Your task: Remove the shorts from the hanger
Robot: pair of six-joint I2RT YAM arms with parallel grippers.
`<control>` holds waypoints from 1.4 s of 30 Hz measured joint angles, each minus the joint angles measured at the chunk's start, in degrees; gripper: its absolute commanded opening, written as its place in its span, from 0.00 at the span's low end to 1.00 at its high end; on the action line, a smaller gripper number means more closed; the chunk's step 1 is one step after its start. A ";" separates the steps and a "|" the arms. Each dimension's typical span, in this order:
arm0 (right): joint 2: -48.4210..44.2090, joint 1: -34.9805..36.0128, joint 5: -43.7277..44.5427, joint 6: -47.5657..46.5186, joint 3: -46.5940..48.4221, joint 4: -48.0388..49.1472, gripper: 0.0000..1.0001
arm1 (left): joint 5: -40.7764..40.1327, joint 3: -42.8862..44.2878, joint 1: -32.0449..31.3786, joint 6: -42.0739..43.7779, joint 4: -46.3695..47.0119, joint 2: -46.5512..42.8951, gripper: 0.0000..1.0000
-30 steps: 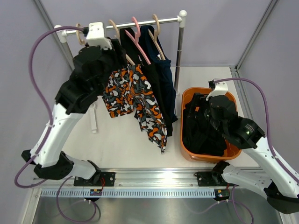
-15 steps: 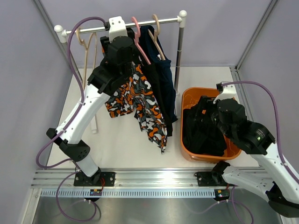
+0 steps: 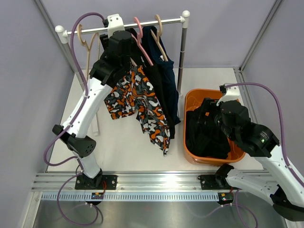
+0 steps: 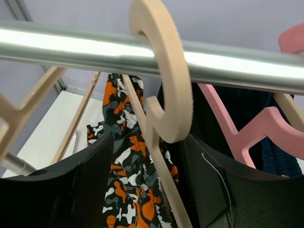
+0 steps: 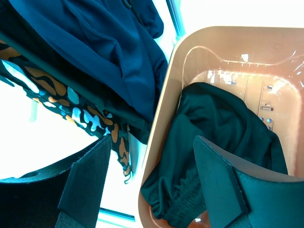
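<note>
Patterned shorts [image 3: 137,102] hang from a beige hanger [image 4: 166,85] hooked over the rail [image 3: 156,21]. Behind them, black shorts [image 3: 161,88] and navy shorts [image 3: 168,71] hang from a pink hanger [image 3: 139,32] and another beige hanger [image 3: 159,29]. My left gripper [image 4: 149,185] is up at the rail, open, and the beige hanger's neck runs between its fingers [image 4: 90,175] without touching them. Another pair of black shorts [image 5: 223,128] lies in the orange basket [image 5: 161,123]. My right gripper [image 5: 152,180] hovers open over the basket's left rim, holding nothing.
An empty beige hanger [image 3: 85,42] hangs near the rail's left end. The rack's right post [image 3: 182,52] stands just left of the basket's back left corner. Grey walls close in the table on the left, back and right.
My left arm has come down a little at the patterned shorts' hanger, and its jaws have widened a little. The right arm rose slightly, then stayed still.
</note>
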 measured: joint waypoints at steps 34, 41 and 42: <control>-0.11 0.00 -0.02 0.15 0.02 -0.72 0.77 | 9.18 4.72 3.54 -0.22 -6.25 2.54 0.00; 0.42 0.00 -0.07 0.09 0.28 -0.63 0.76 | 12.48 5.57 3.54 1.95 -8.74 -1.90 0.00; 0.61 0.00 -0.09 0.09 0.44 -0.63 0.76 | 13.03 5.40 3.52 1.99 -9.42 -3.04 0.00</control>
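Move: The neck of the hanger with the camo shorts is just in front of the left hand, about 2 cm ahead, in line sideways and some 3 cm lower. The rail crosses about 3 cm ahead and 2 cm above the hand. Along the rail, the pink hanger stands roughly 10 cm to the hand's right and the empty hanger about 12 cm to its left. From the right hand, the camo shorts' hanger neck lies about 25 cm ahead, 37 cm left and 11 cm up. Forward and down first, the left hand eases some 3 cm in with open fingers around the hanger neck just below the rail, then shuts them and pinches it. Keeping that grip, it goes up about 5 cm and back towards the robot about 4 cm, turning clockwise by some 10 degrees, with the hook carried up past the rail. ##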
